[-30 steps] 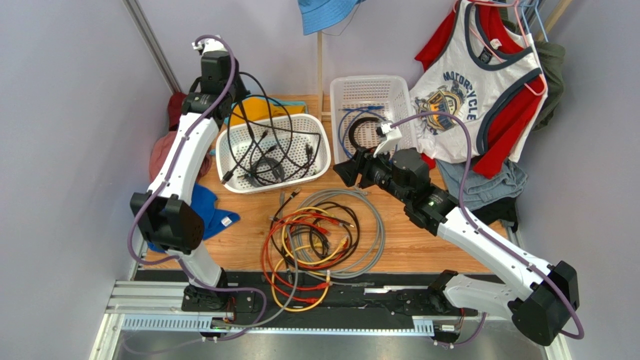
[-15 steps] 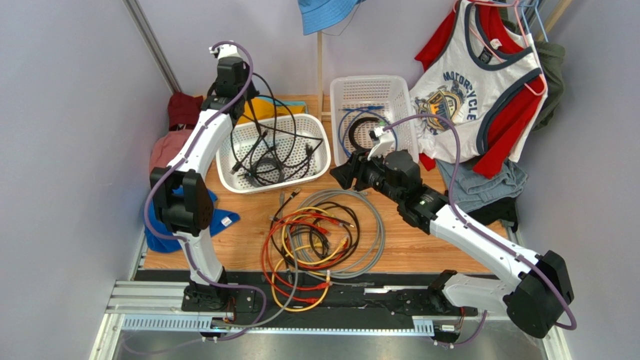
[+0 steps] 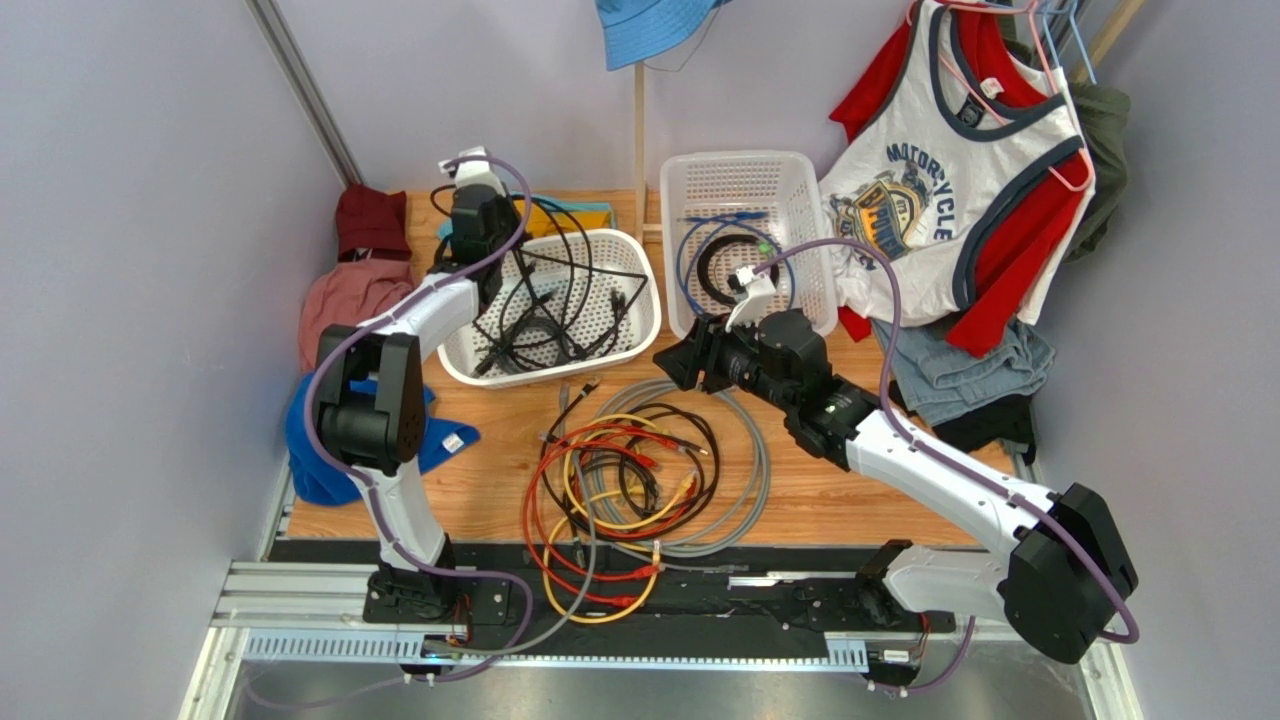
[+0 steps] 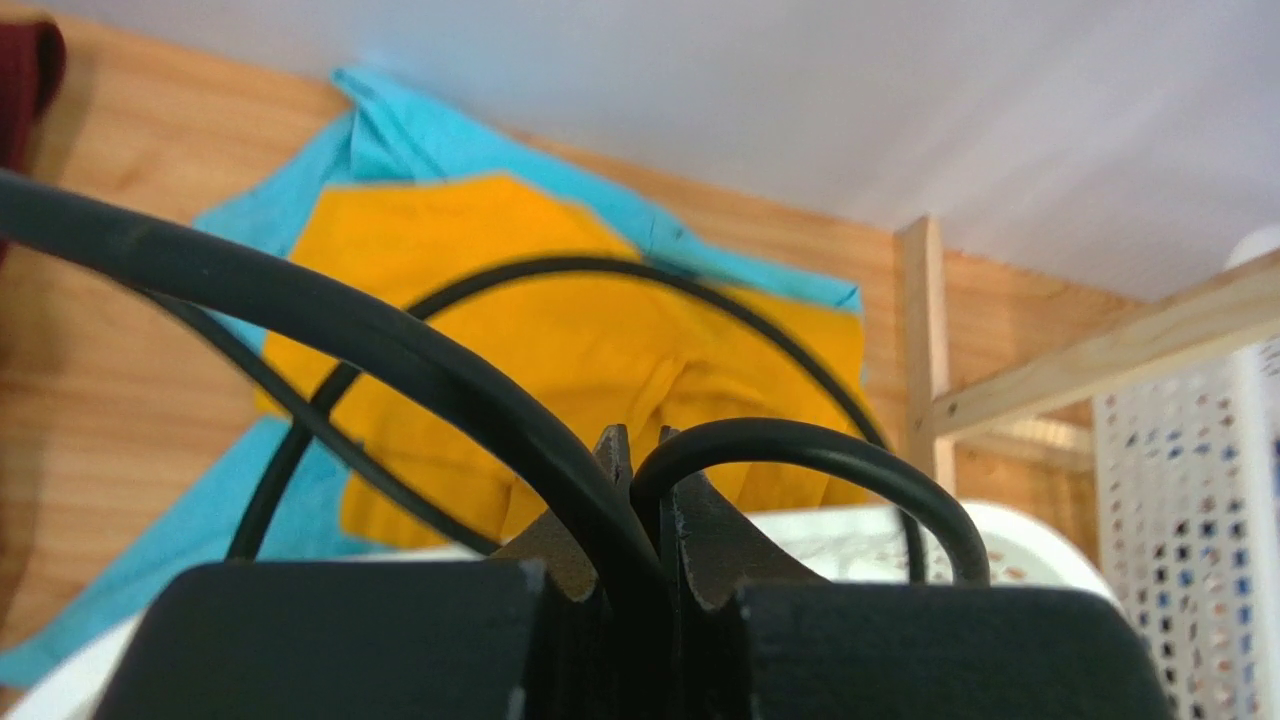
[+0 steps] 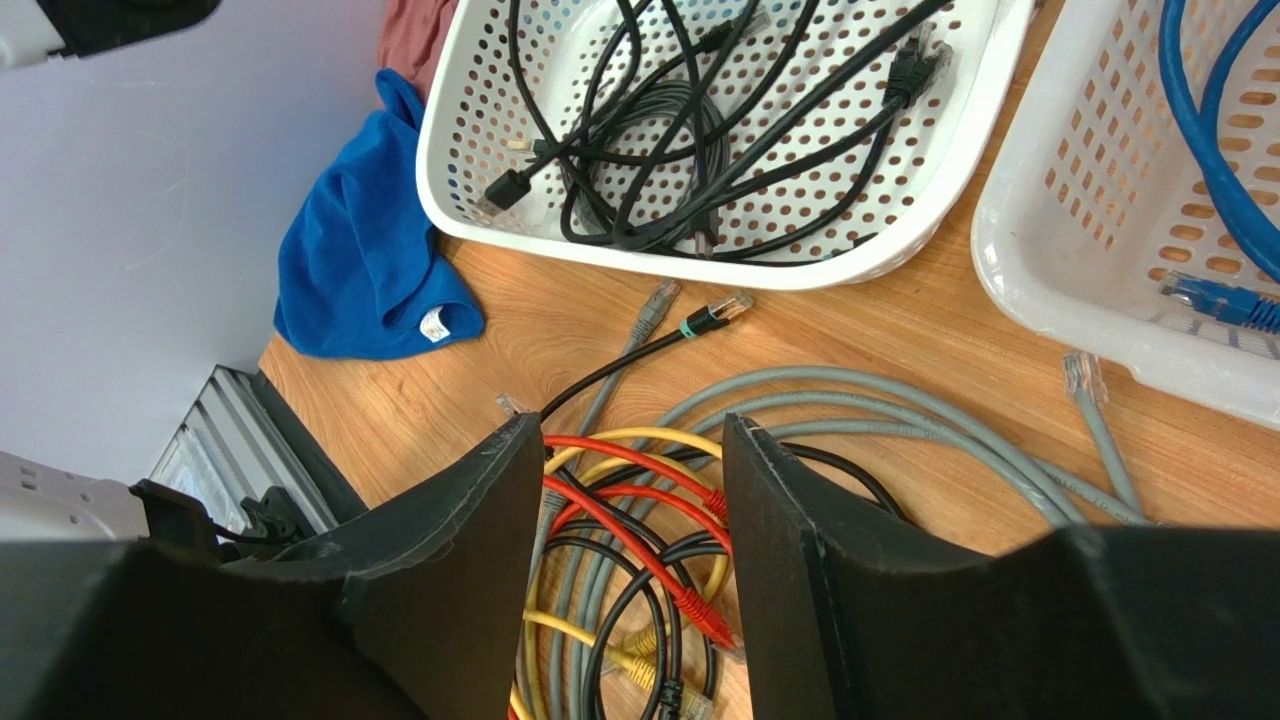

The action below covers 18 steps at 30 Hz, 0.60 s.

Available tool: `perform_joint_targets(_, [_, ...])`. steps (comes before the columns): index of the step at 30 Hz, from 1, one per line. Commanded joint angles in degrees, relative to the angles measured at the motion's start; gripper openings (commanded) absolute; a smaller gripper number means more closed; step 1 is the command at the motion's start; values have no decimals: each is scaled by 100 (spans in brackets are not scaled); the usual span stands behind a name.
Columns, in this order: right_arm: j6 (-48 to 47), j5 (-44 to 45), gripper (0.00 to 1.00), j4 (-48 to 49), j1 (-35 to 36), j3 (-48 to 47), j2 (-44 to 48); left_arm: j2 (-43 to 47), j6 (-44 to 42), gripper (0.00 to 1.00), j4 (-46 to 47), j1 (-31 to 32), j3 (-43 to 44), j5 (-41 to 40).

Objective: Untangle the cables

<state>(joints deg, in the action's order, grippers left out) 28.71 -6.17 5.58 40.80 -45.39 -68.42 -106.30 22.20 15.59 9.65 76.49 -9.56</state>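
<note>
The cables lie in a loose tangle point(image 3: 639, 477) of red, yellow, black and grey loops on the wooden table. My left gripper point(image 3: 484, 203) is at the back rim of the round white basket point(image 3: 639, 323). In the left wrist view it point(image 4: 643, 438) is shut on a black cable point(image 4: 376, 330) that loops away on both sides. More black cables point(image 5: 691, 135) lie in that basket. My right gripper point(image 3: 676, 357) hovers open just right of the basket. Its fingers point(image 5: 631, 435) frame the red and yellow loops point(image 5: 639, 518) below and hold nothing.
A rectangular white basket point(image 3: 744, 173) at the back holds a blue cable point(image 5: 1202, 120) and a black coil. Clothes surround the table: a blue cloth point(image 3: 308, 450), red garments point(image 3: 353, 278), a yellow and cyan cloth point(image 4: 571, 315), a hanging tank top point(image 3: 947, 180). A wooden post point(image 3: 640, 150) stands behind.
My left arm has swung right and down to the round basket's back rim with the black cable still gripped. My right gripper has shifted slightly left and its fingers have narrowed a little.
</note>
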Motion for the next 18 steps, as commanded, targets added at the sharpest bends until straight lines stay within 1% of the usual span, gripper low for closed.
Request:
perform_joint_targets(1, [126,-85,50,443,25,144,154,688,320,4,586,11,-459,192])
perform_joint_targets(2, [152,-120,50,478,16,161,180,759,399,7,324,28,-503,174])
perform_joint_targets(3, [196,-138,50,505,25,205,232,856,408,17,173,46,-538,165])
perform_joint_targets(4, [240,-173,50,540,16,249,259,918,408,23,-11,54,-538,96])
perform_joint_targets(5, [275,-191,50,540,25,284,303,970,443,29,-422,72,-521,8])
perform_joint_targets(6, [276,-191,50,540,34,311,399,1093,444,37,-574,72,-521,-132])
perform_joint_targets(8, [302,-174,49,540,51,416,514,1278,347,42,-777,72,-573,-230])
perform_joint_targets(9, [293,-130,49,531,51,443,619,1496,338,47,-829,72,-635,-317])
perform_joint_targets(12, [302,-95,49,514,51,539,734,1953,329,56,-988,72,-697,-327])
perform_joint_targets(15, [319,-121,49,496,69,566,786,2384,347,61,-1172,98,-705,-388])
perform_joint_targets(17, [328,-138,49,488,78,566,804,2587,355,94,-1304,125,-714,-415])
perform_joint_targets(18, [337,-138,49,487,95,575,813,2762,373,94,-1339,125,-714,-415])
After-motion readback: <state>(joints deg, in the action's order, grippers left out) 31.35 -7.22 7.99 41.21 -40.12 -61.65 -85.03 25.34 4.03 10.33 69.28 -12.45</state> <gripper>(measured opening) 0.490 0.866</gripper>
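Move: The left hand holds the black cable above the far edge of the left white basket; the basket's middle lies some 8 cm back, about 6 cm to its right and 14 cm below. The orange cloth is roughly 7 cm ahead, 3 cm to the right and 17 cm below, and the right-hand basket about 32 cm to the right, level with the hand fore and aft and 13 cm lower. From the idle right hand, the left basket's middle is around 13 cm ahead, 14 cm left and 15 cm below. Back and at first slightly down, about 2 cm, the left hand draws the black cable in from the far rim over the left basket; then it climbs while still backing off, ending some 8 cm back and 8 cm higher. On the way its nearly shut fingers spread almost fully and let go of the cable, with the wrist hardly turning. ##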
